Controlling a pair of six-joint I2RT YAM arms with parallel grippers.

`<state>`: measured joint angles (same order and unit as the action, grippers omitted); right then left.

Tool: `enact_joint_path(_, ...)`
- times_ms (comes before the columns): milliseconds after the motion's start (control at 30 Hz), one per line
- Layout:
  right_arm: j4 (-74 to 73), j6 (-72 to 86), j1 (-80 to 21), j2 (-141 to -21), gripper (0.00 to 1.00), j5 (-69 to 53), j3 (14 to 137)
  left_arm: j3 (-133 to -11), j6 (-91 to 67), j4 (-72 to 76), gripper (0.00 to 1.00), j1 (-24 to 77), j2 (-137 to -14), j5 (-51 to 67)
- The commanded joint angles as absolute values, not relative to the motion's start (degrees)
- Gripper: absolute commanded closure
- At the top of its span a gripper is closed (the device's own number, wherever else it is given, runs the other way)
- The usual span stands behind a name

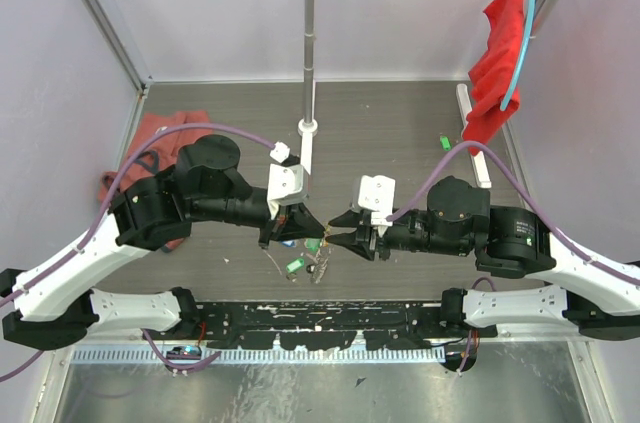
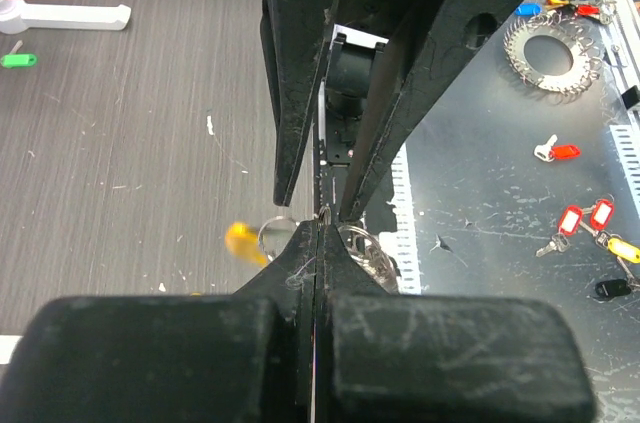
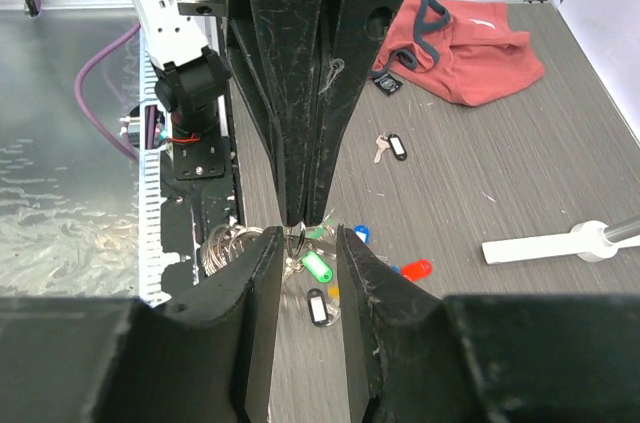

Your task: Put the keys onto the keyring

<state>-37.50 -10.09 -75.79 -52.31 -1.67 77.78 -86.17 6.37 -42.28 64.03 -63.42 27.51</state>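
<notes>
Over the table's middle my left gripper [image 1: 314, 234] [image 2: 318, 227] is shut on a thin silver loop of the keyring [image 3: 214, 247], whose coiled rings bunch beside the tip. A yellow piece [image 2: 243, 241] shows just left of the pinch. My right gripper [image 1: 338, 231] [image 3: 303, 239] faces it tip to tip. Its jaws are open and stand on either side of the pinched loop without closing on it. Below lie keys with a green tag [image 3: 316, 265], a black tag [image 3: 318, 307], a blue tag [image 3: 360, 234] and a red tag [image 3: 417, 269]. A green-tagged key [image 1: 295, 264] shows under the tips.
A red cloth [image 1: 150, 143] lies at the back left and another [image 1: 500, 53] hangs from the rack at the right. The stand's pole [image 1: 308, 43] rises behind the grippers. A lone green-tagged key [image 1: 444, 142] lies far right. A metal tray [image 2: 480, 183] holds more tagged keys [image 2: 585, 218] and a beaded ring [image 2: 547, 51].
</notes>
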Motion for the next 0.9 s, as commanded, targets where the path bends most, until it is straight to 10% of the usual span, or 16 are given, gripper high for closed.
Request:
enact_joint_path(0,-35.9,-9.1,-75.9,-51.7,0.66,0.0,77.9,-88.4,7.0,-41.6,1.00,64.1,-62.3,29.4)
enact_joint_path(667,-35.3,-8.8,-75.9,-53.7,0.75,-2.5,78.1,-88.1,7.4,-41.5,1.00,64.1,-62.0,29.7)
enact_joint_path(867,-34.8,-8.9,-75.9,-52.9,0.99,-1.9,78.0,-87.8,7.5,-41.4,1.00,64.1,-61.5,29.3)
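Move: The keyring's small steel loop sits in the left hand's shut fingertips, about 1 cm right of and 1 cm below that hand. From the right hand it is about 1 cm left and 1 cm down, between the parted tips. The keyring's yellow part hangs some 3 cm ahead of the right hand and 4 cm lower. On the table, roughly 33 cm down, the green tag lies 2 cm ahead and 6 cm left, the black tag 2 cm ahead and 1 cm left. The small steel loop is kept pinched in the shut left fingertips, nearly still, while the right hand eases down about 1 cm and slightly left onto it. The right fingers, about a third open, narrow a little at first and then shut quickly at the end, pinching the loop right at the left fingertips, with hardly any wrist turn. ##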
